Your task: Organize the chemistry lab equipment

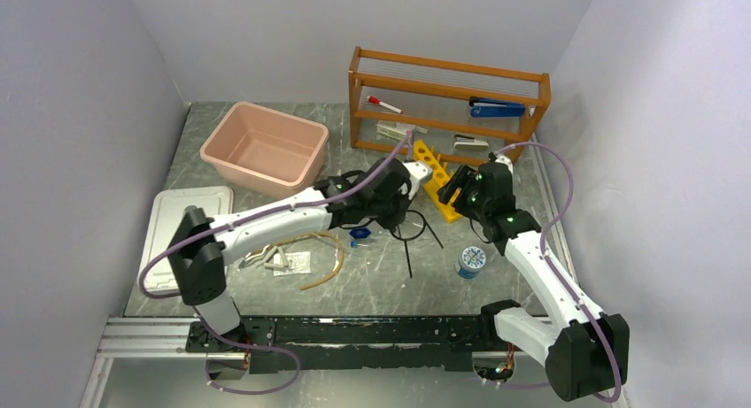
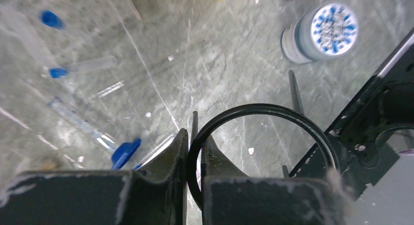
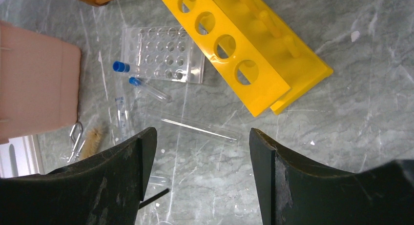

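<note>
My left gripper (image 2: 195, 147) is shut on the rim of the black wire ring stand (image 2: 263, 108), one finger inside the ring and one outside. From above, the left gripper (image 1: 394, 215) sits mid-table over the stand (image 1: 416, 227), whose legs splay toward the front. Small blue-capped tubes (image 2: 57, 72) lie just left of it. My right gripper (image 3: 202, 152) is open above bare table, a clear glass tube (image 3: 200, 127) lying ahead of it. It (image 1: 452, 188) hovers by the yellow rack. Tan rubber tubing (image 1: 328, 257) and silvery tongs (image 1: 261, 256) lie front left.
A yellow test tube rack (image 3: 244, 49) and a clear well plate (image 3: 163, 54) lie ahead of the right gripper. A pink tub (image 1: 266, 147), a wooden shelf (image 1: 447, 98), a white lid (image 1: 181, 218) and a round blue-and-white-topped jar (image 1: 472, 260) stand around.
</note>
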Available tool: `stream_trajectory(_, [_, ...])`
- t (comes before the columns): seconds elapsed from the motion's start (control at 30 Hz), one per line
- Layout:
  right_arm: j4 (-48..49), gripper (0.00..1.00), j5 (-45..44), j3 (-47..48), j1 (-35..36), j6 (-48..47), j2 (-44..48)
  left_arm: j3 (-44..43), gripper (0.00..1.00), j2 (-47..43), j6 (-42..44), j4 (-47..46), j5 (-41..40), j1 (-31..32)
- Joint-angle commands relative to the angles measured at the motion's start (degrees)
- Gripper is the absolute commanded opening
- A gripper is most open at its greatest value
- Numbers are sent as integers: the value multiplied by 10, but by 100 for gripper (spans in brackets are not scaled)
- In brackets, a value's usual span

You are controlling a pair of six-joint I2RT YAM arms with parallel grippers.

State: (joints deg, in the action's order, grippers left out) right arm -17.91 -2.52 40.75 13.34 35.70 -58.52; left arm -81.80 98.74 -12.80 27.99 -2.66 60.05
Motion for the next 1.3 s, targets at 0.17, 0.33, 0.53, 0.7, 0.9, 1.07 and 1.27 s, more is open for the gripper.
stream_trajectory(0.17, [2,73,46,45,-5,-24,-9,-109,5,-114,16,31,-35,-162])
stream_trajectory(0.33, [9,74,62,52,-6,-16,-18,-152,5,-116,22,57,-73,-297])
stream_trajectory(0.53, [26,74,81,46,-5,-8,-27,-190,5,-57,14,86,-85,-455])
stream_trajectory(0.7, [28,74,82,44,-6,-9,-32,-206,5,17,-10,103,-72,-549])
stream_trajectory(0.9, [37,74,94,37,-5,-3,-39,-216,5,76,-12,101,-74,-587])
stream_trajectory(1.07, [41,73,95,36,-5,0,-51,-244,5,110,-5,125,-108,-594])
stream_trajectory(1.27, [46,72,96,45,-5,2,-67,-223,5,53,9,85,-58,-595])
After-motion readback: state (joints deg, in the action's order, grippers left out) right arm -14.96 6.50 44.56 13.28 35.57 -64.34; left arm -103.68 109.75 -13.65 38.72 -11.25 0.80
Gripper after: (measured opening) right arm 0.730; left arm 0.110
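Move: The left hand already grips the black ring stand; the pink bin it is bound for lies about 36 cm to its left, 22 cm ahead and roughly 10 cm lower. Down on the table, the blue funnel is 9 cm left and 3 cm ahead, the brush 19 cm left and 7 cm ahead, the yellow rack 13 cm right and 15 cm ahead. From the empty right hand, the bin lies some 49 cm left and 14 cm ahead. Left hand arcs the ring stand high, about 40 cm left and 28 forward, then down over the bin. ##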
